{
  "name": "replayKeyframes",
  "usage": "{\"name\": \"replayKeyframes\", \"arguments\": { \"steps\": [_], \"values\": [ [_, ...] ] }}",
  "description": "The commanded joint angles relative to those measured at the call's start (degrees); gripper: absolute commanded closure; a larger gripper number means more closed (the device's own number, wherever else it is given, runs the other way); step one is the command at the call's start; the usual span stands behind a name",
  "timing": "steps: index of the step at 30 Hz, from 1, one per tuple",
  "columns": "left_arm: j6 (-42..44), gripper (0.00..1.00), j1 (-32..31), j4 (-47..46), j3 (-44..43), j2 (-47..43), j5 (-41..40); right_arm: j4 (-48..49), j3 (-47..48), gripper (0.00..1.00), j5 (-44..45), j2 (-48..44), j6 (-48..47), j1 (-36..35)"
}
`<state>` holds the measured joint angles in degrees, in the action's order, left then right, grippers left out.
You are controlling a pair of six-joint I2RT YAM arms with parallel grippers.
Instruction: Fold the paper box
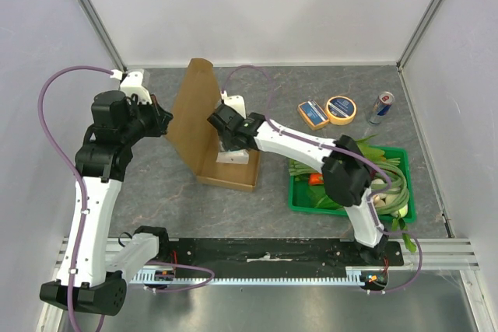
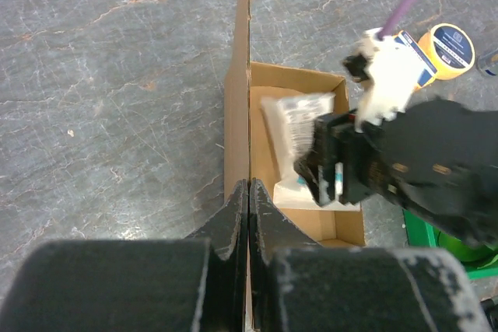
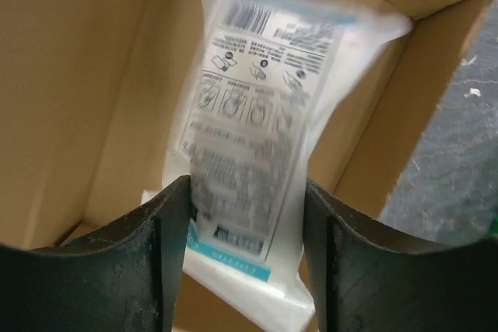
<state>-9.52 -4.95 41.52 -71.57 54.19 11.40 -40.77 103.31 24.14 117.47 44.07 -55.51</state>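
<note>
The paper box is brown cardboard; its lid stands upright over a shallow tray at mid-table. My left gripper is shut on the lid's thin edge, and in the left wrist view its jaws pinch the cardboard edge-on. My right gripper hangs over the tray, open. In the right wrist view its fingers straddle a blurred white-and-blue packet lying inside the box, with a gap at the right finger. The packet also shows in the left wrist view, partly behind the right gripper.
A green crate of vegetables sits right of the box, under the right arm. A yellow tape roll, a small blue-and-orange pack and a can stand at the back right. Enclosure walls ring the table.
</note>
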Motion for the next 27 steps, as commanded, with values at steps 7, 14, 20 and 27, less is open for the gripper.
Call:
{"name": "replayKeyframes", "arguments": {
  "steps": [7,14,20,27],
  "values": [
    [3.5,0.98,0.0,-4.4,1.6,-0.6,4.0,8.8,0.9,0.06,-11.9,5.7,-10.0,3.5],
    [3.0,0.98,0.0,-6.7,3.0,-0.1,15.0,13.2,-17.6,0.02,-9.5,-13.3,-22.4,7.9],
    [-2.3,0.89,-0.1,-11.8,7.1,0.7,25.9,22.5,-27.4,0.02,-30.1,-23.2,-28.6,23.4],
    [-6.9,0.55,-0.1,-17.5,13.5,-2.1,30.5,43.9,-30.5,0.02,-56.4,-19.7,-47.0,33.1]
  ]
}}
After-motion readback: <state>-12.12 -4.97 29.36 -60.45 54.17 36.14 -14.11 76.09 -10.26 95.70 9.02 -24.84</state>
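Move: The right hand, holding the bag, is over the open box: the box's middle lies about 2 cm ahead of it and some 8 cm below. From that hand the standing lid is 10 cm to the left, 2 cm ahead and reaching some 5 cm higher at its middle, and the blue packet is about 26 cm right, 13 cm ahead, 10 cm lower. For the left hand, shut on the lid's edge, the box's middle is roughly 13 cm right, 5 cm ahead and 27 cm down. The right hand lowers the bag about 6 cm into the box, opens fully to let go of it, then climbs out and swings some 16 cm to the right, going forward as well towards the blue packet. Meanwhile the left hand, at first sinking slightly with the lid's edge still pinched, carries it about 7 cm right and a little down while turning some 20 degrees clockwise, and near the end its fingers open to just under half, ending loosely on either side of the lid. ##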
